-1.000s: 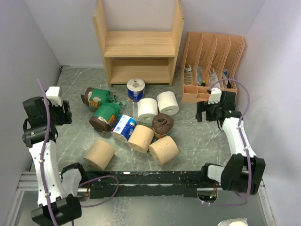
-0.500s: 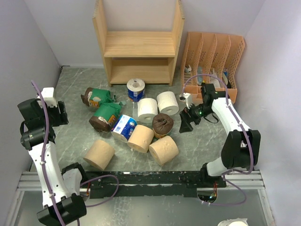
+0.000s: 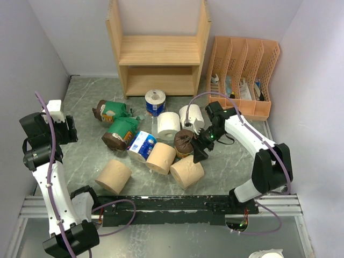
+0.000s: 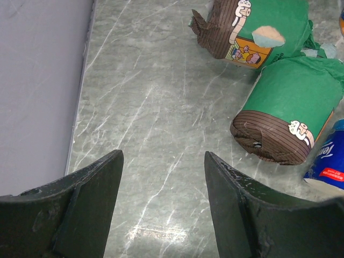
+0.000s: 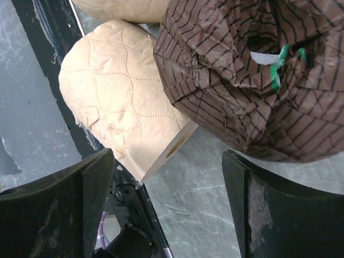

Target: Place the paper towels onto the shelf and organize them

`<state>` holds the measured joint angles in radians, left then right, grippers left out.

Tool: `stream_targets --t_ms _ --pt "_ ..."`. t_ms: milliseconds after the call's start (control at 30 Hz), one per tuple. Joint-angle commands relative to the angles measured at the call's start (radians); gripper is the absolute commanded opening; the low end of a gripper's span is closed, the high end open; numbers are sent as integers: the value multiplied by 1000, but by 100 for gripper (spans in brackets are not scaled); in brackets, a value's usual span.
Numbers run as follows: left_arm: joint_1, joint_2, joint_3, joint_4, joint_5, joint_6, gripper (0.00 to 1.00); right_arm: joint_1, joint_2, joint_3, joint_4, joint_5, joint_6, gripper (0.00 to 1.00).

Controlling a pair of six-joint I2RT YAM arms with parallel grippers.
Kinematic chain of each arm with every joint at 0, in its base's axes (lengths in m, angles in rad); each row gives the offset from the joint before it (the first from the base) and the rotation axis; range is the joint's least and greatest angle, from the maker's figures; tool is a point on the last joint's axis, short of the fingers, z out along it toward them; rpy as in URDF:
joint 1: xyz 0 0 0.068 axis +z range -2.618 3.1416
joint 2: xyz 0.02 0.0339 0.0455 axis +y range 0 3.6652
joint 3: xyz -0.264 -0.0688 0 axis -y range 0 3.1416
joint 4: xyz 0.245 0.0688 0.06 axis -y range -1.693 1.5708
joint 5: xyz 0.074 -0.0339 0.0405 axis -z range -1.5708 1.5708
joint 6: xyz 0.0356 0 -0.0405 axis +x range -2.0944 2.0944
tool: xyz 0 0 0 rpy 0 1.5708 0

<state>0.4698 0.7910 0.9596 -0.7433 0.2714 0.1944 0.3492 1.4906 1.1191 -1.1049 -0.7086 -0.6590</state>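
Note:
The paper towels lie in a loose cluster on the marble floor in front of the empty wooden shelf (image 3: 159,51). Among them are a dark brown roll (image 3: 184,141), white rolls (image 3: 168,124), tan rolls (image 3: 186,171), green-wrapped rolls (image 3: 121,133) and blue-and-white rolls (image 3: 155,102). My right gripper (image 3: 200,148) is open just right of the dark brown roll. In the right wrist view the right gripper (image 5: 169,161) holds nothing, with the brown roll (image 5: 252,80) and a tan roll (image 5: 118,102) just ahead. My left gripper (image 3: 68,131) is open over bare floor at the far left; the left wrist view shows it (image 4: 164,156) short of two green rolls (image 4: 293,107).
A peach slotted file organizer (image 3: 242,75) stands right of the shelf. A black rail (image 3: 161,203) runs along the near edge, close to the tan rolls. Grey walls close in on both sides, the left one (image 4: 37,80) near my left gripper.
My right arm has swung left from the file organizer to the dark brown roll, its jaws narrowing a little. The left arm has barely shifted.

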Motion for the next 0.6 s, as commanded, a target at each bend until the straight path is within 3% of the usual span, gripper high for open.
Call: stream_targets --t_ms 0,100,233,467,533,567 --pt "12 -6 -1 27 27 8 73 34 40 -1 16 23 27 80" --pt "11 -6 -1 28 28 8 73 56 53 -3 17 14 26 75" --pt "11 -6 -3 31 24 8 73 88 95 10 -28 -15 4 60" --pt "10 -7 -4 32 23 8 73 109 113 51 -105 -61 -53 18" --pt "11 -7 -5 33 24 8 73 109 124 67 -135 -80 -76 0" --pt "10 -7 -5 33 23 8 73 109 127 76 -148 -88 -84 0"
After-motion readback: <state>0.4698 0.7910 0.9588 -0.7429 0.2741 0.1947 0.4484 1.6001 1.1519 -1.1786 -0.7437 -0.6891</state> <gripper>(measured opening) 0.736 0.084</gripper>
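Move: The tan roll the right hand is reaching for has its middle about 6 cm behind this hand, 4 cm to the left and 4 cm lower. The brown-wrapped roll stands some 3 cm ahead and 5 cm left, the second tan roll 13 cm left and 2 cm back, and a white roll about 13 cm ahead and 2 cm left. From the left hand, the target roll lies roughly 45 cm right, 11 cm back and 16 cm below. Back and to the left, about 3 cm in all, the right hand eases onto the near tan roll, dipping some 2 cm before coming up about 1 cm at the end. The wrist turns roughly 10 degrees, and the wide-open fingers shut almost fully, pinching the loose outer paper at the roll's right-hand edge. ##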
